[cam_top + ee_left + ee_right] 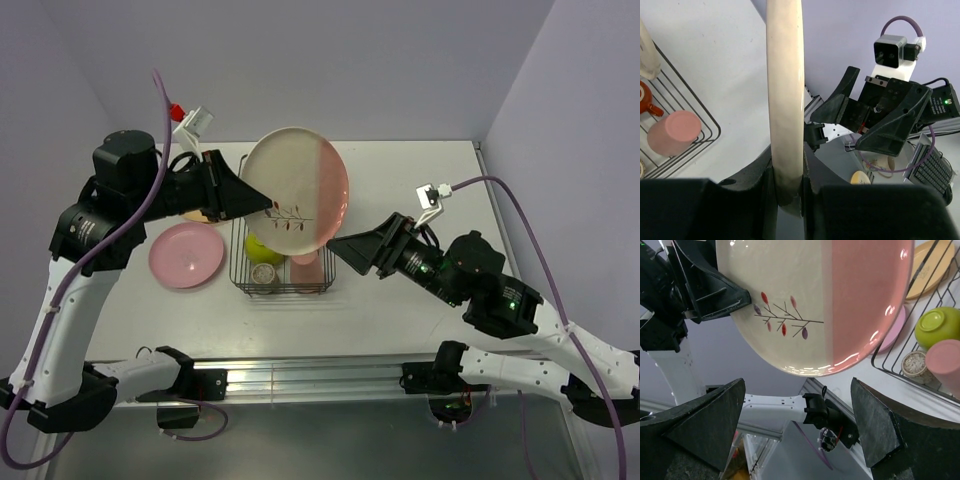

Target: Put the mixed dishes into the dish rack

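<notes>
My left gripper [264, 205] [788, 182] is shut on the rim of the cream-pink plate with the twig drawing [296, 188] [785, 90] [815, 300] and holds it upright above the dish rack [238, 262] [888, 367]. In the rack are a lime-green bowl [261, 247] [937, 326], a salmon-pink cup [306, 268] [673, 132] [945, 365], a small grey-beige cup [264, 275] [913, 364] and a red-brown mug [647, 99]. My right gripper [338, 246] [797, 422] stands open and empty just right of the plate's lower edge.
A pink plate [186, 254] [894, 330] lies flat on the table left of the rack. An orange-yellow plate [930, 267] lies beyond it, mostly hidden behind the left arm in the top view. Walls close the table at the back and on the right.
</notes>
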You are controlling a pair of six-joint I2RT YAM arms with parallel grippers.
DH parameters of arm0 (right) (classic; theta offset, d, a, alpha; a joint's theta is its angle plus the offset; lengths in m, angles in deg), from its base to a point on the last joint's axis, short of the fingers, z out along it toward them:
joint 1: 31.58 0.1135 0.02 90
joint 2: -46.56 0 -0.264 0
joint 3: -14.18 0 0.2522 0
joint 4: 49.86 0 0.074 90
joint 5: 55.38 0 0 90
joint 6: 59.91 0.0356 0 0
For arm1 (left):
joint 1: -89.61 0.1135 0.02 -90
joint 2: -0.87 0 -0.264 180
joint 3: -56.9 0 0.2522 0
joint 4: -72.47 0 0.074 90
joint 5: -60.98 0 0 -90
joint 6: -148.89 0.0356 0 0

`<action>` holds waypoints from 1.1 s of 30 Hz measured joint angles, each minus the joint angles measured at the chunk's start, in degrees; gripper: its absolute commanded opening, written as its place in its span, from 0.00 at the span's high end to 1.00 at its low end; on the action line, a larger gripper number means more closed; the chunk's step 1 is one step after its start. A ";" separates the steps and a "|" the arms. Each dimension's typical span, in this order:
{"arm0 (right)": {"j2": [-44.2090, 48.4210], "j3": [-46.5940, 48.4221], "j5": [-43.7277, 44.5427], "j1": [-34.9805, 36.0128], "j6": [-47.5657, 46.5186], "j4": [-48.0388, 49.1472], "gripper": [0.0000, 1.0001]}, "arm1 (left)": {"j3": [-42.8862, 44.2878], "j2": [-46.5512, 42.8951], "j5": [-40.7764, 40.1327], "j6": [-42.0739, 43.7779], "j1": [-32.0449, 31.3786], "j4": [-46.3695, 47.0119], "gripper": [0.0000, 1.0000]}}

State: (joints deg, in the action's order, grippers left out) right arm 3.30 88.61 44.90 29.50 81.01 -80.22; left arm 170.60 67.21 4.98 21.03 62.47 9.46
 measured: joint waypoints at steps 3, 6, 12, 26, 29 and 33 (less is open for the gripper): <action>-1.44 0.09 -0.92 0.00 -0.50 1.07 0.07 | -0.55 -1.01 0.00 -0.04 0.00 -0.17 1.00; -3.23 0.57 -1.40 -0.04 -1.07 1.14 0.07 | -0.55 -1.57 0.02 -0.07 0.00 -0.17 1.00; -5.77 1.25 -1.81 -0.79 -1.53 1.07 0.07 | 0.20 -2.43 0.44 -0.42 0.00 -0.59 1.00; -2.51 -8.28 -13.94 -9.55 -4.35 23.10 0.21 | -6.67 -9.53 8.22 -7.34 0.11 9.03 1.00; -3.13 -10.12 -19.52 -11.87 -4.37 29.27 0.39 | -8.79 -9.57 9.31 -8.81 0.11 11.61 1.00; -5.33 -10.40 -25.55 -13.35 -1.88 36.24 0.72 | -10.97 -9.51 9.46 -9.40 0.68 13.51 1.00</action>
State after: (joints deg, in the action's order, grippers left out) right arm -2.04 78.21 19.35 16.15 79.13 -43.98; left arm 159.63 57.71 14.44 11.63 63.15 22.96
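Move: The cream-and-pink plate's left rim is already in my left hand; its middle is about 7 cm right, 3 cm ahead and 1 cm below. My open right gripper, where I take it, lies about 15 cm right, 6 cm back and 5 cm below. From my right hand the plate's middle is about 8 cm ahead, 8 cm left and 3 cm up; the pink cup in the rack is 12 cm ahead, 8 cm left, some 32 cm below. With my left hand still pinching the rim, I draw the plate back about 5 cm and lift it a little, towards my right gripper. My right hand eases left and slightly down, then rises some 5 cm from that dip, its fingers tipping up and turning counter-clockwise, and roughly half closes them around the plate's pink right edge, one finger on each side, touching it by the end. ##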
